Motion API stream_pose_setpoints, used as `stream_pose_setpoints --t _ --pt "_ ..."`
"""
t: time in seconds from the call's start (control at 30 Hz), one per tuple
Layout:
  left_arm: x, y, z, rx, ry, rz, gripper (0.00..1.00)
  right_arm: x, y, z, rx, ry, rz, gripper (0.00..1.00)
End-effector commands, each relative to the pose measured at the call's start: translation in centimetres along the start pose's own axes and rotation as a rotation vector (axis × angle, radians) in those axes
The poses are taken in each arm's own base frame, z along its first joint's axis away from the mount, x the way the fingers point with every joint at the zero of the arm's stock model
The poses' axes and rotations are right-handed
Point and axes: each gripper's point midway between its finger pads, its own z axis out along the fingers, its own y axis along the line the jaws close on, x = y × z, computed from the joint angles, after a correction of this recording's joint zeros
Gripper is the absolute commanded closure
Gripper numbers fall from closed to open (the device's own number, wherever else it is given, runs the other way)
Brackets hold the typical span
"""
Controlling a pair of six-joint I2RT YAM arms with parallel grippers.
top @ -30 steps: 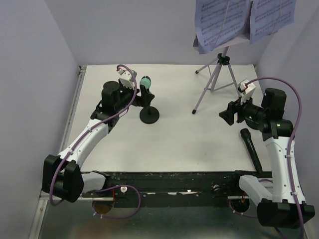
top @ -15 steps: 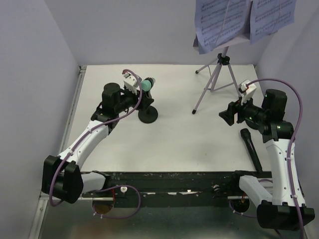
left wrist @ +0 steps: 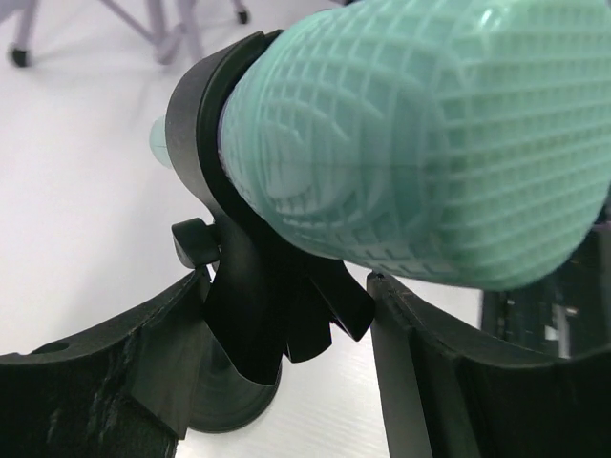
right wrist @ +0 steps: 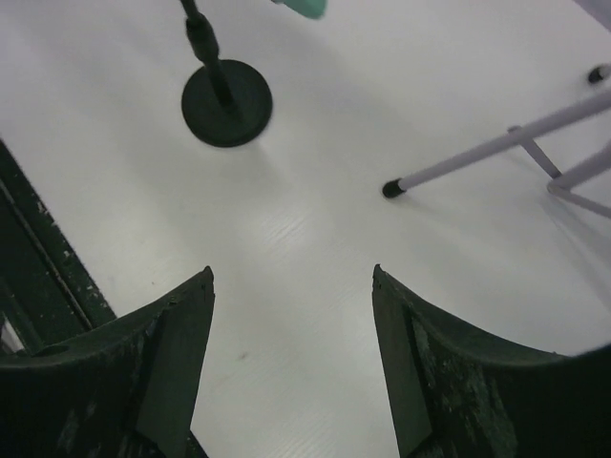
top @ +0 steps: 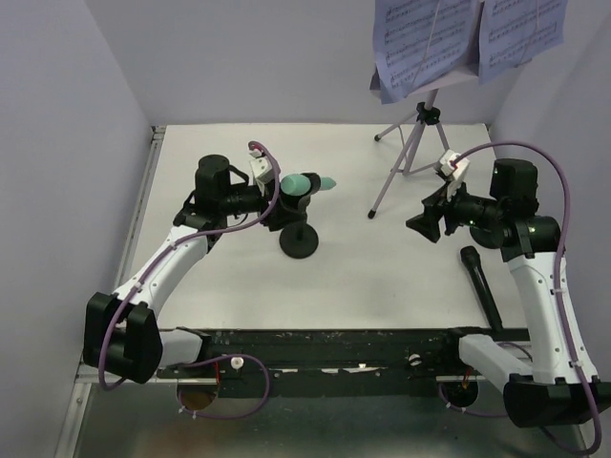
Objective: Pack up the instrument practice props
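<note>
A mint-green microphone (top: 304,182) lies tilted nearly level in the clip of a black round-based mic holder (top: 299,244) left of the table's centre. My left gripper (top: 279,204) is shut on that holder's clip just under the microphone's mesh head (left wrist: 420,143); the black clip (left wrist: 243,286) sits between my fingers (left wrist: 95,382). My right gripper (top: 421,223) hovers open over bare table, nothing between its fingertips (right wrist: 291,277). A black microphone (top: 480,286) lies flat near the right arm. The lilac tripod music rack (top: 416,151) stands at the back right, holding sheet-music pages (top: 426,38).
The table (top: 382,277) has walls on the left, back and right. A tripod leg (right wrist: 496,151) reaches toward the middle, close to my right gripper. The holder's base (right wrist: 227,103) and the mint handle's tip (right wrist: 301,8) show in the right wrist view.
My left gripper has closed on the holder's clip and dragged the holder nearer and rightward, tipping the mint-green microphone nearly level. My right gripper has shifted slightly left.
</note>
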Motion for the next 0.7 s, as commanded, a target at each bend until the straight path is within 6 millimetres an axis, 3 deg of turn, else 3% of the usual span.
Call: stream_pose_setpoints --t 0.0,0.23,0.43,0.67 --pt "-2.7 -4.6 -0.1 0.298 -0.053 -0.027 0.5 -1.1 4.0 0.4 -0.203 0.019 -0.156 0.26" --pt "-2.8 -5.8 -0.1 0.377 -0.061 -0.026 0.5 -1.5 6.9 3.6 -0.377 0.066 -0.335 0.26" --pt "-2.2 -7.7 -1.1 0.473 -0.049 -0.011 0.5 -3.3 6.7 8.5 -0.426 -0.004 -0.281 0.24" --pt "-0.6 -7.8 -1.1 0.473 -0.026 0.034 0.49 -3.2 11.5 12.1 -0.606 0.008 -0.426 0.22"
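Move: The mint microphone sits in the stand's clip, which the left hand already grips; its middle is about 1 cm ahead of that hand, 4 cm to its right and 5 cm above. From the right hand it lies some 24 cm left, 8 cm ahead and 3 cm higher. The stand's round base is about 1 cm ahead, 1 cm right and 18 cm below the left hand. The nearest tripod foot stands roughly 12 cm ahead of the right hand, 12 cm left and 18 cm below. The mint microphone and its stand are drawn back about 6 cm by the left hand, which keeps its pinch on the clip and turns some 20 degrees clockwise. Meanwhile the right hand sweeps about 14 cm left towards the microphone's tail, rising a little before sinking below its starting height, fingers staying open and swinging round counter-clockwise to point left; it ends close to the tail. ##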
